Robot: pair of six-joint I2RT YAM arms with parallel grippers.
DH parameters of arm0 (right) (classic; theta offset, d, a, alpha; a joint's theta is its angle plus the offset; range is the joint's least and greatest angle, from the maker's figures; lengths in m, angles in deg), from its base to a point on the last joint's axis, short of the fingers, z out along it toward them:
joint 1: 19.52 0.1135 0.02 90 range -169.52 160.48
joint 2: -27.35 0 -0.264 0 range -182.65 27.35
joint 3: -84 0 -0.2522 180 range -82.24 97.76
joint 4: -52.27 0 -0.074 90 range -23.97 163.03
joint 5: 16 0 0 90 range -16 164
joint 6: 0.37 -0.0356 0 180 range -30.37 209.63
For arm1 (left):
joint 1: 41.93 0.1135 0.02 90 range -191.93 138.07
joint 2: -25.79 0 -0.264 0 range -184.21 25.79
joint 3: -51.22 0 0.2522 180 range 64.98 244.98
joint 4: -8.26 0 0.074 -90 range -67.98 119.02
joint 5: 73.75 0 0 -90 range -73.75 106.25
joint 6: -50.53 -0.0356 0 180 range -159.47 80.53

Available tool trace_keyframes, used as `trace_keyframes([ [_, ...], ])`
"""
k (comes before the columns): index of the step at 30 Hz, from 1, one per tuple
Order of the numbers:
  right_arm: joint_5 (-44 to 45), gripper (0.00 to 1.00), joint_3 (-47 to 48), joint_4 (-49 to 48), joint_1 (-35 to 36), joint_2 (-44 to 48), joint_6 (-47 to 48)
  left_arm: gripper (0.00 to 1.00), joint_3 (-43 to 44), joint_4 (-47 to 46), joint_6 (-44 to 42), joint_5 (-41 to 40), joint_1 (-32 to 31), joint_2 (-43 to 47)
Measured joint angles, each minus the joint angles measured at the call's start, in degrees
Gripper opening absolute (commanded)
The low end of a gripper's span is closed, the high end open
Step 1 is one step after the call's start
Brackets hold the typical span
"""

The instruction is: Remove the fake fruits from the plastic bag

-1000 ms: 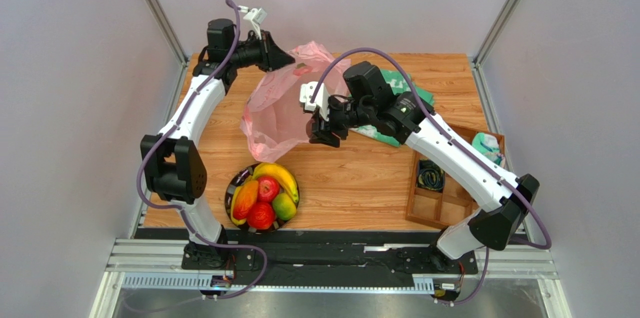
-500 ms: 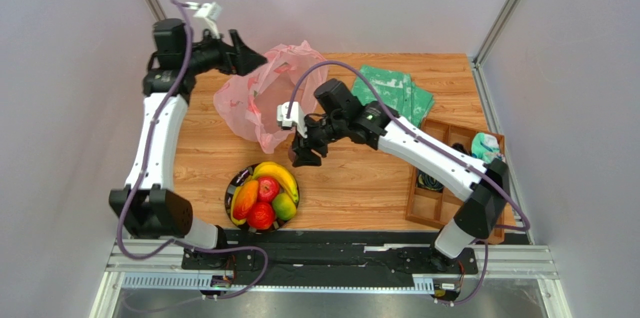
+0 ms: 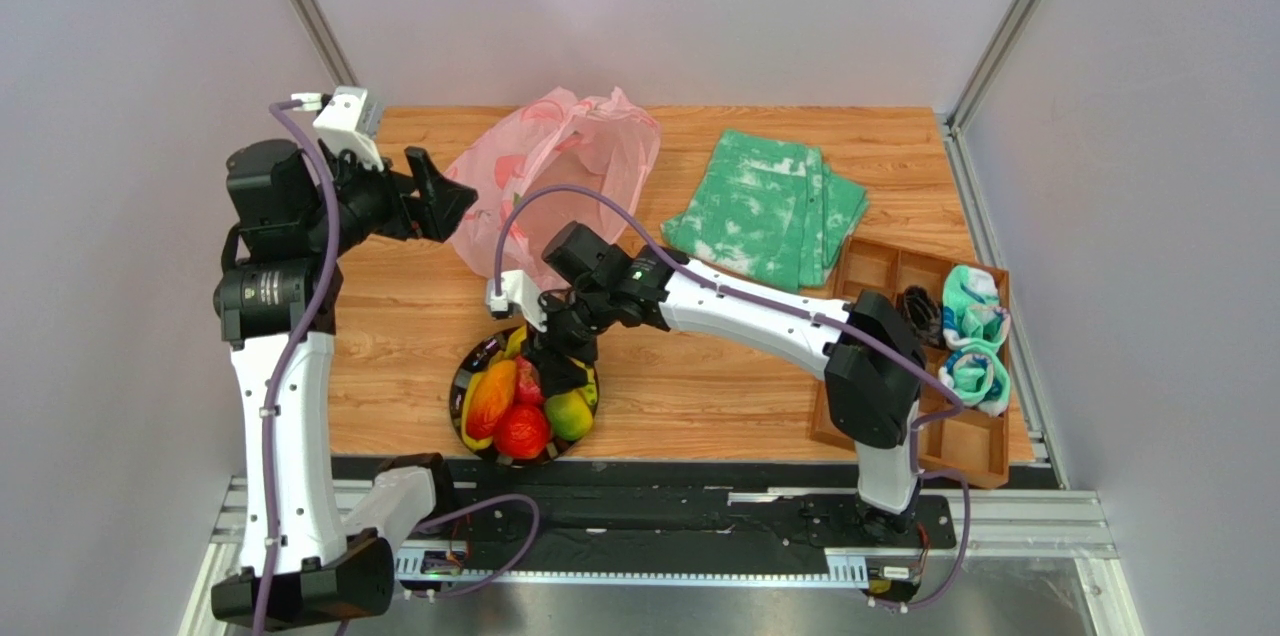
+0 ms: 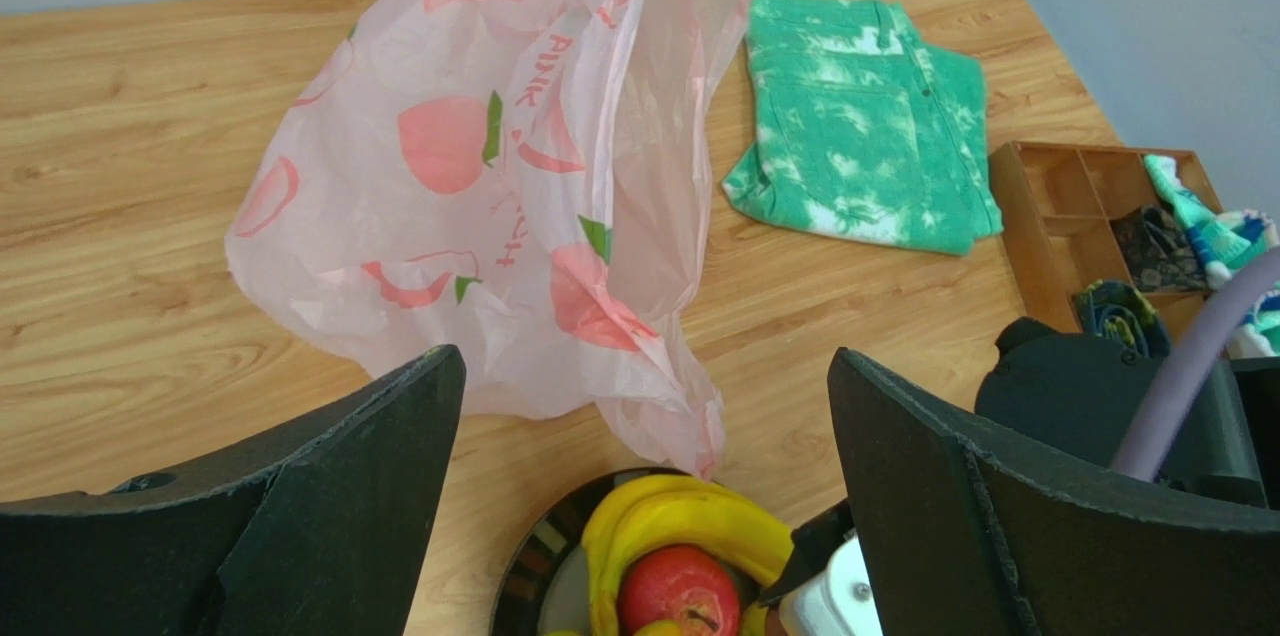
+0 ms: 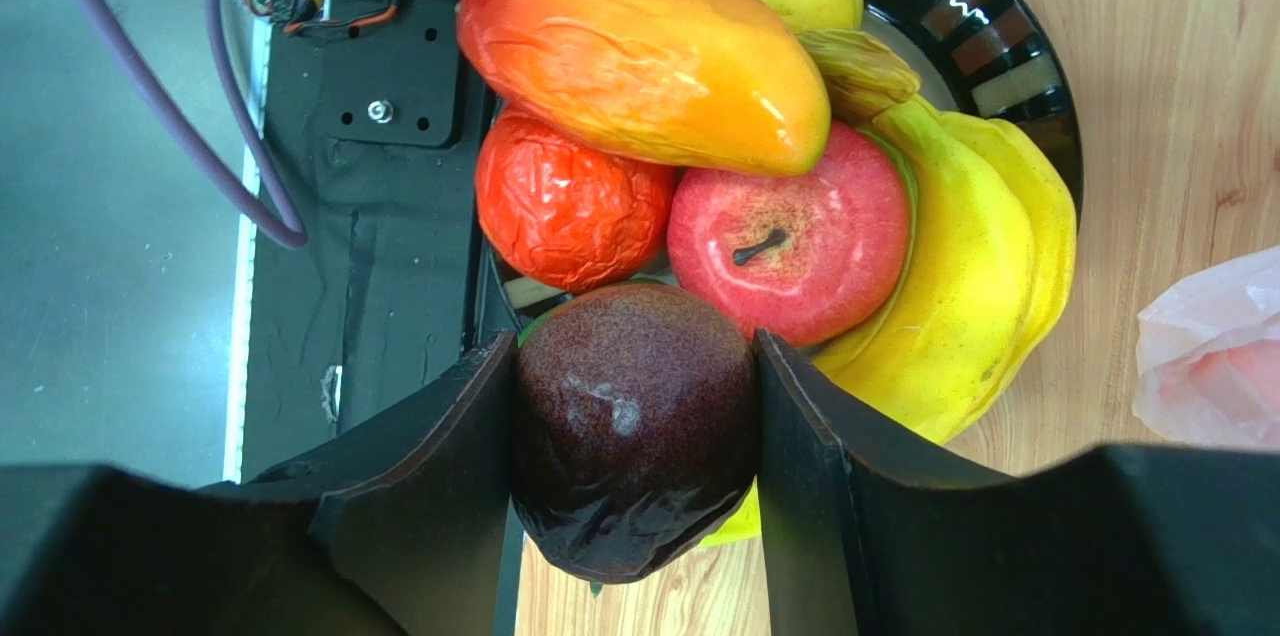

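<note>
The pink plastic bag (image 3: 564, 164) lies slumped on the table at the back, and also fills the left wrist view (image 4: 496, 186). My left gripper (image 3: 433, 201) hangs open just left of the plastic bag, holding nothing (image 4: 639, 366). My right gripper (image 3: 559, 341) is shut on a dark purple plum (image 5: 631, 426) right above the black bowl (image 3: 463, 381). In the bowl lie fake fruits: bananas (image 5: 977, 276), a red apple (image 5: 789, 239), a mango (image 5: 639, 51) and a crinkled red-orange fruit (image 5: 571, 209). I cannot see inside the bag.
A folded green-and-white cloth (image 3: 766, 209) lies right of the bag. A wooden compartment tray (image 3: 876, 270) with socks and cables stands at the right edge. The bowl sits near the table's front edge, beside the arm bases.
My left gripper opened, let go of the bag and swung left and higher; the bag dropped onto the table. My right arm carried the plum from beside the bag to over the bowl.
</note>
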Motion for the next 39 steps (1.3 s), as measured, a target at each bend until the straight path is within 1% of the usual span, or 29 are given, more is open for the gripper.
trace_keyframes([
  [1, 0.2, 0.48, 0.2, 0.0, 0.2, -0.3, -0.3, 0.99, -0.1, 0.1, -0.2, -0.1, 0.3, 0.6],
  [2, 0.5, 0.56, 0.3, -0.2, 0.3, -0.5, -0.5, 0.99, -0.2, 0.1, -0.3, -0.2, 0.6, 1.3],
  [3, 0.9, 0.59, 0.3, -0.3, 0.5, -0.7, -0.9, 0.99, -0.5, 0.2, -0.3, -0.2, 0.9, 1.9],
  [10, 5.3, 0.78, 0.3, -1.9, 1.1, -1.6, -3.1, 0.99, -2.7, 0.3, -0.1, 1.0, 1.4, 3.0],
  [19, 10.5, 0.85, 0.4, -3.5, 1.2, -1.4, -4.1, 0.99, -3.9, -1.0, 1.2, 3.3, 1.4, 0.8],
  [22, 12.2, 0.85, 1.3, -3.3, 0.8, -0.4, -4.7, 0.99, -4.2, -1.0, 1.2, 2.6, 1.4, 0.9],
  [24, 14.3, 0.86, 1.8, -3.2, 0.4, 1.4, -4.8, 0.99, -4.9, -1.5, 1.1, 0.7, 1.4, 1.2],
  [27, 22.5, 0.90, 2.9, -3.1, -0.3, 6.1, -4.4, 0.99, -6.6, -1.4, 0.7, -5.1, 1.5, 2.3],
  [30, 34.7, 0.96, 2.3, -4.2, -0.9, 12.0, -3.0, 0.99, -7.5, -1.0, -0.6, -10.8, 1.5, 2.8],
  [32, 42.1, 0.98, -1.9, -6.8, -1.2, 17.3, -1.0, 0.99, -8.4, -0.9, -1.7, -14.0, 1.5, 3.0],
  [34, 47.5, 0.99, -9.7, -9.3, -1.8, 23.9, 1.1, 0.99, -10.0, -0.9, -2.7, -15.9, 1.5, 3.3],
  [36, 50.7, 1.00, -17.7, -9.1, -2.5, 30.0, 2.5, 0.99, -12.1, -0.8, -3.3, -17.1, 1.5, 3.8],
  [39, 52.2, 1.00, -26.7, -7.4, -3.7, 35.8, 3.0, 0.99, -15.5, -0.3, -4.3, -17.9, 1.5, 4.8],
])
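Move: My right hand still holds the dark round fruit over the plate. Its resting spot on the pile is about 2 cm below and 1 cm to the left, level ahead. The apple lies some 4 cm left and 1 cm ahead, the bananas about 4 cm straight ahead, the green mango roughly 5 cm back and 1 cm right, all about 3 cm lower. From my left hand, that spot is some 12 cm back, 13 cm right and 25 cm below. I ease my right hand down about 1 cm onto the pile, spread my fingers to let go of the dark fruit, then lift clear, forward and up, before swinging some 18 cm right, away from the plate, turning the wrist about 40 degrees clockwise and sinking again at the end. My empty left hand stays wide open, first sinks slightly, then moves left and down, ending about 10 cm lower, beside the bag. ##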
